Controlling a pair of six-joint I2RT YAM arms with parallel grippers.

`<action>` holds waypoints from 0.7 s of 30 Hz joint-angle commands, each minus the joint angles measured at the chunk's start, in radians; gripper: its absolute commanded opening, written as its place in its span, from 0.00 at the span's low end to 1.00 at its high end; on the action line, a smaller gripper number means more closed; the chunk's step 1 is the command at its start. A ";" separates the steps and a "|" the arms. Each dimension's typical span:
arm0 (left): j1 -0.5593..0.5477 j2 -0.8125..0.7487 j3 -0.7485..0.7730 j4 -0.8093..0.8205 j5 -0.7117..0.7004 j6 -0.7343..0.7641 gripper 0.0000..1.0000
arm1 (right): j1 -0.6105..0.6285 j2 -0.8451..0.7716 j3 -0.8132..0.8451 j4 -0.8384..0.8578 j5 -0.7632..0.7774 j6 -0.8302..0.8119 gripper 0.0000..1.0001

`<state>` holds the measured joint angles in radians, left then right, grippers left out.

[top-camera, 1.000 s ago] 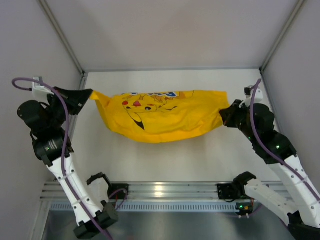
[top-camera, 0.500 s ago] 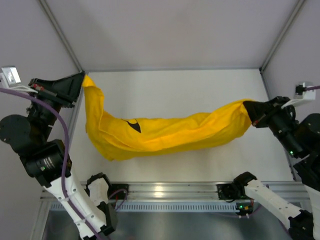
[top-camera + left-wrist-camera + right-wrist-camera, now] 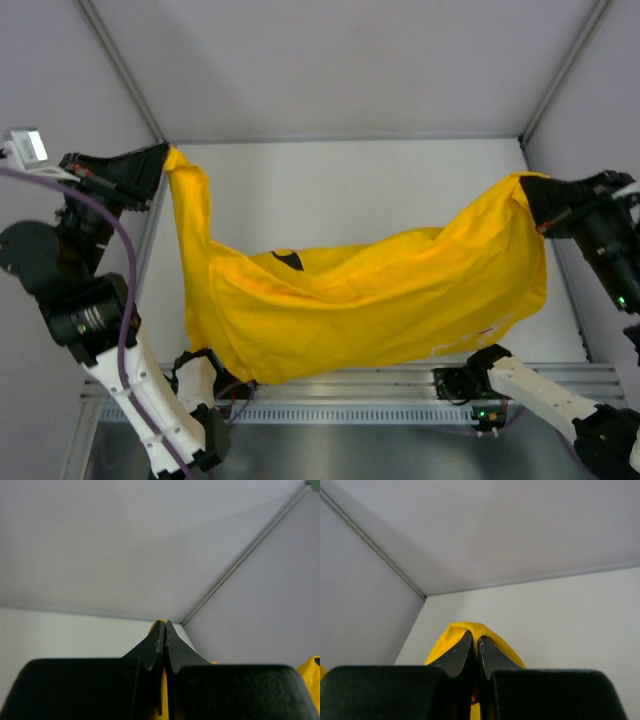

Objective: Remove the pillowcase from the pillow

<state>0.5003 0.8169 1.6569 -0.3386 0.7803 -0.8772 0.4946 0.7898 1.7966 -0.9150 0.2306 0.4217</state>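
Note:
The yellow pillowcase (image 3: pixel 370 305) hangs in the air between both arms, sagging low in the middle toward the near rail. My left gripper (image 3: pixel 160 165) is shut on its upper left corner, high by the left wall; a sliver of yellow pillowcase (image 3: pixel 163 680) shows between the shut jaws. My right gripper (image 3: pixel 530 195) is shut on the upper right corner, where the yellow pillowcase (image 3: pixel 465 632) bulges over the fingertips. A small black patch of the print (image 3: pixel 288 259) shows on the cloth. The pillow is hidden; no cream cushion shows in any view.
White enclosure walls (image 3: pixel 340 60) close in at the back and both sides, with metal corner posts (image 3: pixel 125 70). The white tabletop (image 3: pixel 350 190) shows behind the hanging cloth. An aluminium rail (image 3: pixel 330 395) with the arm bases runs along the near edge.
Both arms have lifted and spread apart. The pillowcase went from a shorter sheet held in the air between both grippers to a long sagging sheet hanging higher and nearer the camera.

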 commanded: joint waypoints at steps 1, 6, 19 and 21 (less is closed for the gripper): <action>0.001 0.128 -0.170 -0.020 0.034 0.006 0.00 | 0.005 0.252 -0.011 -0.005 0.110 -0.040 0.00; -0.025 0.175 -0.451 -0.023 -0.034 0.075 0.00 | -0.094 0.466 -0.084 0.088 0.132 -0.023 0.00; -0.252 0.312 -0.529 -0.046 -0.282 0.241 0.99 | -0.277 0.590 -0.252 0.307 -0.076 -0.162 0.99; -0.256 0.256 -0.539 -0.079 -0.320 0.251 0.99 | -0.203 0.533 -0.327 0.309 -0.071 -0.178 0.99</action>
<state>0.2504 1.1522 1.0977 -0.4232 0.5278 -0.6785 0.2096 1.4582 1.5173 -0.6891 0.1856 0.3038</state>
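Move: Each hand still pinches one upper corner of the filled pillowcase, whose middle hangs some 22 cm inward from either hand, 18 to 20 cm lower and about 7 cm back. It is taken to the far table area: from the left hand about 20 cm ahead, level sideways and roughly 55 cm down; from the right hand about 25 cm ahead, level sideways and roughly 48 cm down. Both hands sweep the held corners some 30 cm down and 20 forward over the table, then let go. ##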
